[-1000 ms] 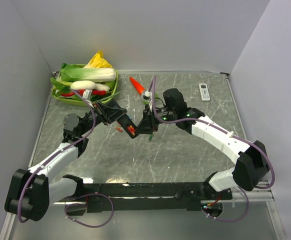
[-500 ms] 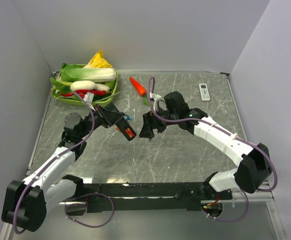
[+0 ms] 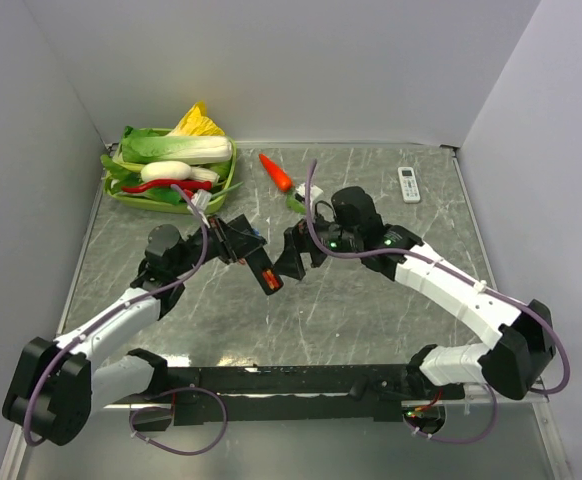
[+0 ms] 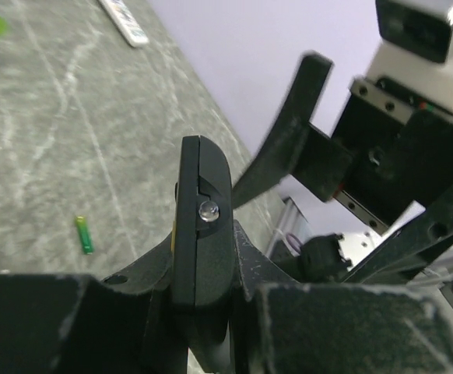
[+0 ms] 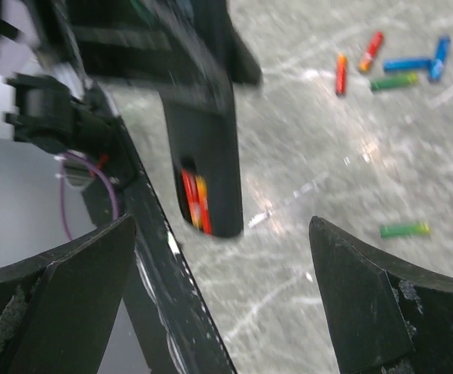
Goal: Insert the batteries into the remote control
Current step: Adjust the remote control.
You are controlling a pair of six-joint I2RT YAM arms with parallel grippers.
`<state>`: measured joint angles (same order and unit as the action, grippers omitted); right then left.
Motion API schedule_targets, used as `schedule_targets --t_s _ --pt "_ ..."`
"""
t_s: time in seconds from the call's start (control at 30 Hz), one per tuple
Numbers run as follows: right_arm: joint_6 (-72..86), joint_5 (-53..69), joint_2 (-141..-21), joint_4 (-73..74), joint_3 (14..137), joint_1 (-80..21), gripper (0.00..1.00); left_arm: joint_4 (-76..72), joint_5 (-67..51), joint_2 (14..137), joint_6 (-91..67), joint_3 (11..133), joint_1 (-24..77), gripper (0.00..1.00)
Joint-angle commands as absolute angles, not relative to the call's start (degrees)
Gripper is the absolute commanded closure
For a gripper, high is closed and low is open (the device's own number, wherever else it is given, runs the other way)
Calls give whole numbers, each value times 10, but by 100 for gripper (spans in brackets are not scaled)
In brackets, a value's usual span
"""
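Note:
My left gripper (image 3: 254, 258) is shut on the black remote control (image 3: 265, 273) and holds it above the table's middle. The remote shows edge-on between the fingers in the left wrist view (image 4: 201, 218). Red and orange batteries (image 5: 194, 201) sit in its open compartment. My right gripper (image 3: 288, 264) is open and empty, just right of the remote, which hangs beyond its jaws (image 5: 207, 148). Several loose batteries lie on the table: orange (image 5: 341, 73), red (image 5: 370, 51), blue (image 5: 408, 64) and green (image 5: 404, 230). One green battery also shows in the left wrist view (image 4: 83, 234).
A green tray (image 3: 119, 192) of vegetables stands at the back left. An orange carrot (image 3: 276, 172) lies behind the grippers. A short white remote (image 3: 409, 184) lies at the back right. Grey walls close in three sides.
My right gripper has drawn back from the remote and stands open. My left gripper has carried the remote a little nearer and to the right.

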<state>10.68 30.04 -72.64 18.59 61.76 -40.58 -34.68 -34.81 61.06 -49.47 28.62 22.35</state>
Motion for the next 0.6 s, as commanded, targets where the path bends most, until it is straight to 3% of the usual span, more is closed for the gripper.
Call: schedule_targets --t_s 0.0,0.2,0.3,0.5,0.57 --pt "130 359 -758 114 657 -408 0 -458 -407 620 -518 312 230 98" --pt "170 438 -788 57 649 -407 0 -516 -449 642 -532 339 238 94" --pt "186 465 -792 19 636 -405 7 -547 -468 658 -545 346 243 94" --pt "219 515 -792 -36 620 -399 26 -610 -498 683 -576 350 256 91" --pt "233 521 -783 -54 602 -394 46 -615 -505 686 -578 352 257 89"
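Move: The remote control is held in the left fingers, its middle about 2 cm back and 2 cm to the right of that hand. From the empty, wide-open right hand the remote's middle lies some 9 cm to the left, 1 cm ahead and roughly level. Well below the right hand, about 20 cm down on the table, a loose green battery lies around 11 cm ahead and 2 cm left; the cluster of loose batteries is some 16 cm ahead and 17 cm left. Still pinching the remote, the left hand carries it up nearly 5 cm and about 3 cm each to the right and back towards the right gripper, swinging clockwise some 15 degrees. The right hand comes to meet it, left about 4 cm and then also up, fingertips tilting up and turning counter-clockwise; its fingers bracket the remote and start to close, to about two-thirds open, with no clear touch visible. ##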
